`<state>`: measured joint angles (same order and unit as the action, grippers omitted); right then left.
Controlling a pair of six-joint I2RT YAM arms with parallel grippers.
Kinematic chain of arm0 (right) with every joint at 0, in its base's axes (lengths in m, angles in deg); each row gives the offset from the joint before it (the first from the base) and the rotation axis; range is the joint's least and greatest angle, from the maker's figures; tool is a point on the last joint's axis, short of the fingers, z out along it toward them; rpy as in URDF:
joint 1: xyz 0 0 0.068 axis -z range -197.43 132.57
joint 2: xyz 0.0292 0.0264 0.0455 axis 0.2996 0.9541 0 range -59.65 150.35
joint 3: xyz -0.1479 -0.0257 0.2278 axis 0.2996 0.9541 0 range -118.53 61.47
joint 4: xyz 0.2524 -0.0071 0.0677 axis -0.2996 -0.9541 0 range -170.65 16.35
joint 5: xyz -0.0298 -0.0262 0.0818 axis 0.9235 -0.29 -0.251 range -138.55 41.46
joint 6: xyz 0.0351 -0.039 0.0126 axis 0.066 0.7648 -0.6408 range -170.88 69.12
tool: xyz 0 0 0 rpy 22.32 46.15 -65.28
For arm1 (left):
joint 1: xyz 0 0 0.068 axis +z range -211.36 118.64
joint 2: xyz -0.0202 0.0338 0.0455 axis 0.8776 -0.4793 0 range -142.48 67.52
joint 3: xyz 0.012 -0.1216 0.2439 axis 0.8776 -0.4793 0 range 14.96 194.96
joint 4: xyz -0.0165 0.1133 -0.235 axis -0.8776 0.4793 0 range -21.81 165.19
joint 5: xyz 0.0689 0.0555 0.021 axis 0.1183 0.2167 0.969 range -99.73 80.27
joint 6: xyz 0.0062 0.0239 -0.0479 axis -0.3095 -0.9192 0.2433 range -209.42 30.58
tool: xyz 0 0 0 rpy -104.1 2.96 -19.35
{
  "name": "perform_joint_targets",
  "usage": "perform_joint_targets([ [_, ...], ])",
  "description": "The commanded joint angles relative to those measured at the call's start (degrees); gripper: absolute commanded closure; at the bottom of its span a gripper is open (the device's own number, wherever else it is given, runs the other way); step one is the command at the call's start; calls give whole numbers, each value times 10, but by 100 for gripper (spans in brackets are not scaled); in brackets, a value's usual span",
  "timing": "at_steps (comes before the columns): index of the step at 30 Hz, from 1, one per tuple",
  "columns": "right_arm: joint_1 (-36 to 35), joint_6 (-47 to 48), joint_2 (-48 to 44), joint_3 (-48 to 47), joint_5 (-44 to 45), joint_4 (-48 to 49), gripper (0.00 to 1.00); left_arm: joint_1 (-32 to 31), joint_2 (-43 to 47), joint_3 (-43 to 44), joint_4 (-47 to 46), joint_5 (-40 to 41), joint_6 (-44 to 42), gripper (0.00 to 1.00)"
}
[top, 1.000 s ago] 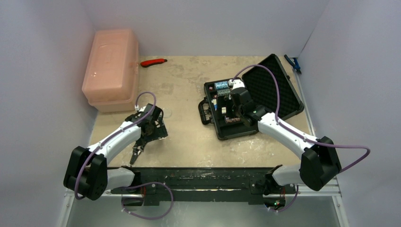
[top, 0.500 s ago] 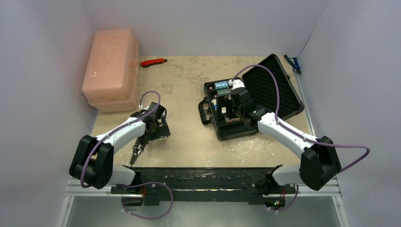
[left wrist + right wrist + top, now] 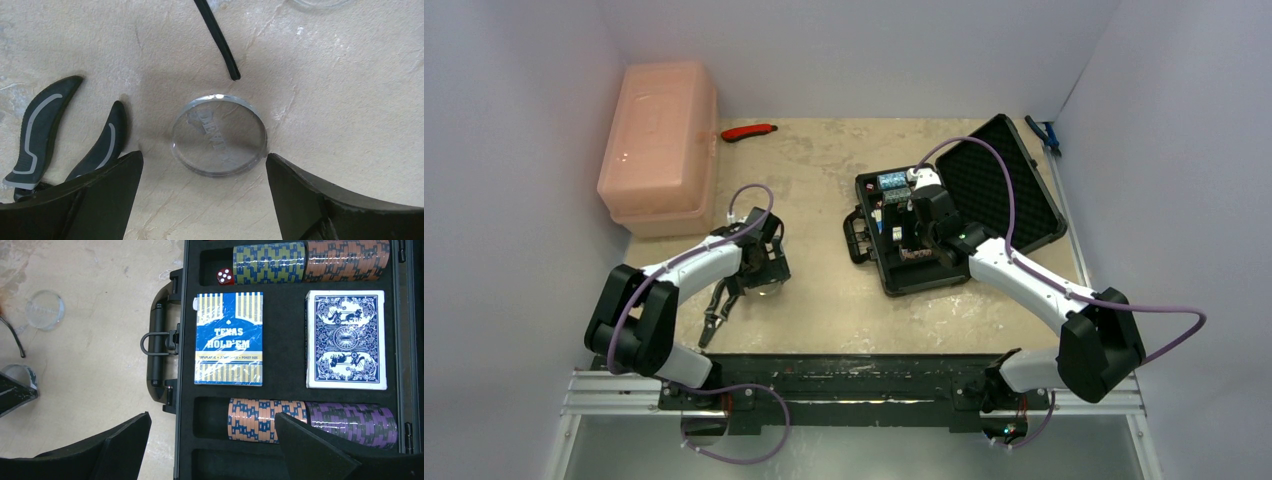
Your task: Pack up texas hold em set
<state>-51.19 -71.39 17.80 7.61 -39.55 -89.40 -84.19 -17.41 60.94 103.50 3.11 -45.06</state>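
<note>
The black briefcase (image 3: 894,265) of the texas hold em set lies open, its lid (image 3: 1009,180) tipped back to the right. Its foam holds two blue card decks (image 3: 228,340) (image 3: 346,340), chip rows (image 3: 310,262) and a red die (image 3: 224,276). My right gripper (image 3: 212,417) hovers open over the case's handle side, holding nothing. A pale clear disc (image 3: 218,135) lies flat on the table. My left gripper (image 3: 202,160) is low over it and open, one finger on each side and neither touching it. A second disc (image 3: 45,310) lies a little farther off.
Black-handled pliers (image 3: 45,125) lie just left of the left gripper, and a thin black strip (image 3: 220,40) lies beyond the disc. A pink bin (image 3: 661,145) stands at the back left with a red tool (image 3: 749,131) beside it. A blue-handled tool (image 3: 1044,135) lies by the right wall.
My left arm has swung right and forward, bringing its gripper over the disc, and its jaws have narrowed slightly. The right arm has not moved.
</note>
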Motion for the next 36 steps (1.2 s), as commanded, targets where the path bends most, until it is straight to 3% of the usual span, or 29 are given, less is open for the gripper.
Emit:
perform_joint_targets([
  [1, -1, 1, -9, 3, -9, 18, 1, -6, -5, 26, -9, 8, -8, 7],
  [10, -1, 2, -10, 5, -10, 18, 1, -12, -17, 38, -5, 18, -19, 14],
  [26, -1, 4, -12, 4, -11, 17, 1, -14, -37, 58, -8, -7, -27, 35],
  [36, -2, 4, -17, 6, -7, 16, 1, -23, -52, 52, -23, -21, -25, 40],
])
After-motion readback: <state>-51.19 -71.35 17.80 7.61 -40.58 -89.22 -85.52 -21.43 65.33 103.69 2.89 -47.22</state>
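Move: About 2 cm ahead of the left hand, 1 cm to its right and 1 cm below lies the near clear disc. From that hand, the second clear disc is roughly 12 cm ahead and 3 cm right, the tape measure 12 cm ahead and 8 cm left, and the shears 5 cm back and 9 cm left, all at table height. From the right hand, the near disc is about 33 cm left, 7 cm back and 13 cm down. Easing forward about 1.5 cm and some 1 cm to the right, nearly level just above the table, the left hand centres itself over the near clear disc while its fingers close from almost wide open to a bit over half. By the end the fingertips pinch the disc's rim from both sides. ##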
